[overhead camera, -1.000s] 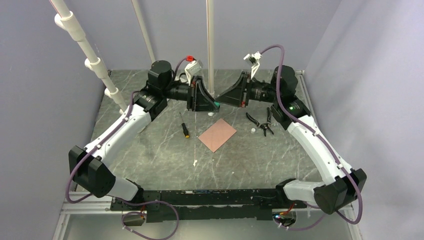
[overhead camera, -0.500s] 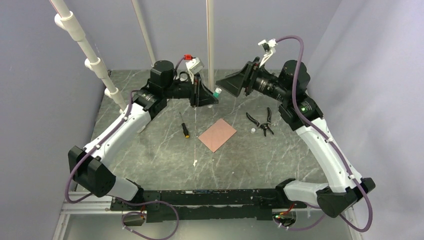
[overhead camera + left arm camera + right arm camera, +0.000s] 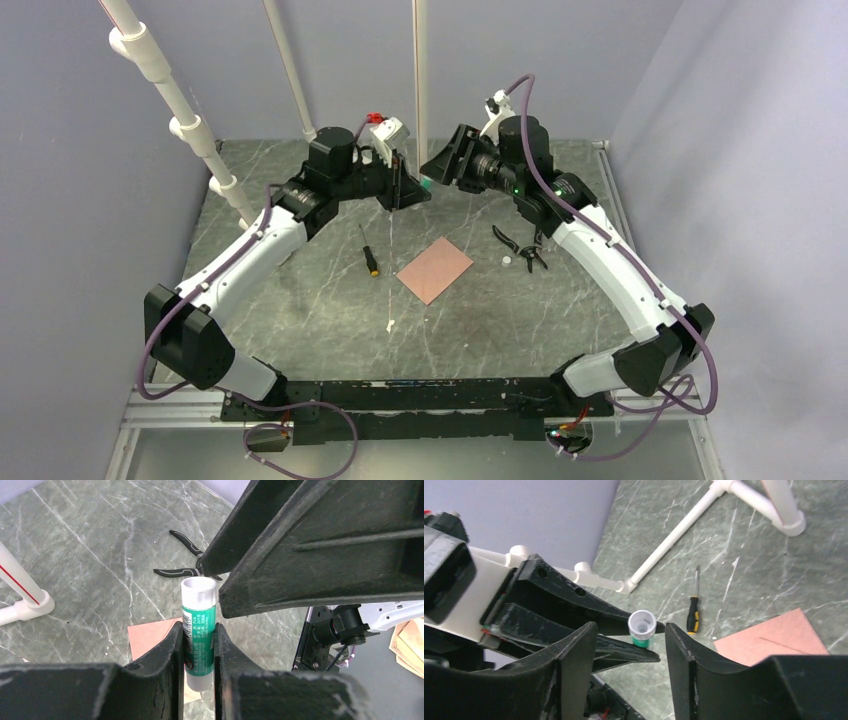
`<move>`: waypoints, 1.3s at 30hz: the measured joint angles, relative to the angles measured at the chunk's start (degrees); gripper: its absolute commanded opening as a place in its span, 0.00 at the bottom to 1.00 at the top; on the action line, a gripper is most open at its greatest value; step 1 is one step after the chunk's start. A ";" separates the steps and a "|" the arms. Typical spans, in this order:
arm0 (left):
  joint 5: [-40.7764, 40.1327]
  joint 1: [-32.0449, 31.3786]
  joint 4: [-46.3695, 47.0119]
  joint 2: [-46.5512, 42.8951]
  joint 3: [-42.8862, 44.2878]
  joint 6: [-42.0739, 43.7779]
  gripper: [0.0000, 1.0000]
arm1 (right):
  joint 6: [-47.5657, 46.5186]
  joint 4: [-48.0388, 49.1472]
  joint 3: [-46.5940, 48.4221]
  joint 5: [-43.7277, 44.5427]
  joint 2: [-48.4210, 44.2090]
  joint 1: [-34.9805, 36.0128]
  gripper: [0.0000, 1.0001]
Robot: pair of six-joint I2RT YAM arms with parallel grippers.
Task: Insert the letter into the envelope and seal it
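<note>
My left gripper [image 3: 198, 630] is shut on a green glue stick [image 3: 199, 625] with white ends, held in the air over the back of the table. The stick's white open end [image 3: 642, 622] points toward my right gripper [image 3: 630, 630], which is open with its fingers on either side of that end and not touching it. In the top view the two grippers [image 3: 410, 188] [image 3: 440, 165] face each other tip to tip. The salmon-pink envelope [image 3: 435, 270] lies flat mid-table below them. The letter is out of view.
Black pliers [image 3: 525, 247] and a small white piece [image 3: 507, 260] lie right of the envelope. A yellow-and-black screwdriver [image 3: 368, 255] lies to its left, and a small white scrap [image 3: 390, 325] nearer the front. White pipes [image 3: 190, 130] rise at the back left.
My right gripper went from shut at the glue stick's end to open. It pulled back and up, then swung in toward the stick again. The left gripper moved down slightly, still holding the stick.
</note>
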 measured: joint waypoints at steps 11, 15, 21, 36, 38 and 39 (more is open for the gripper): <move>0.24 0.02 0.35 -0.02 -0.59 -1.11 0.03 | 2.29 0.17 0.42 -1.33 0.50 0.09 0.55; 0.24 0.02 0.81 -0.13 -0.59 -1.33 0.03 | 2.25 -0.94 0.44 -1.27 0.98 0.20 0.55; 0.66 0.02 1.42 -1.01 -0.59 -1.60 0.02 | 2.08 -1.09 0.42 -1.38 1.88 0.31 0.30; 4.39 0.26 1.57 -2.73 -1.42 -2.62 0.03 | 2.43 5.77 -4.09 -2.80 -1.86 0.31 0.11; 4.35 0.26 1.29 -3.08 -1.42 -2.54 0.03 | 2.58 5.99 -4.09 -3.56 -1.92 0.20 0.25; 4.37 0.26 1.14 -3.21 -1.42 -2.47 0.02 | 2.56 6.08 -4.09 -4.07 -1.95 0.15 0.32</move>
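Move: The glue stick stands roughly upright in the left fingers, its white upper end about 5 cm above that hand and 1 cm ahead, level sideways. From the open right hand, that end is about 1 cm ahead, 1 cm left and 1 cm below. On the table some 35 cm below the right hand, the envelope lies about 5 cm back and 1 cm right, the small white cap 18 cm right and 2 cm back, the screwdriver 13 cm left and level ahead. The glue stick's white end is pinched by the right fingers, which part-close and reopen twice before shutting on it, while that hand dips about 1 cm, rises some 2 cm and eases about 1 cm left and back. The left hand keeps its grip on the stick and, after a pause, draws it about 2 cm back and 2 cm up. ##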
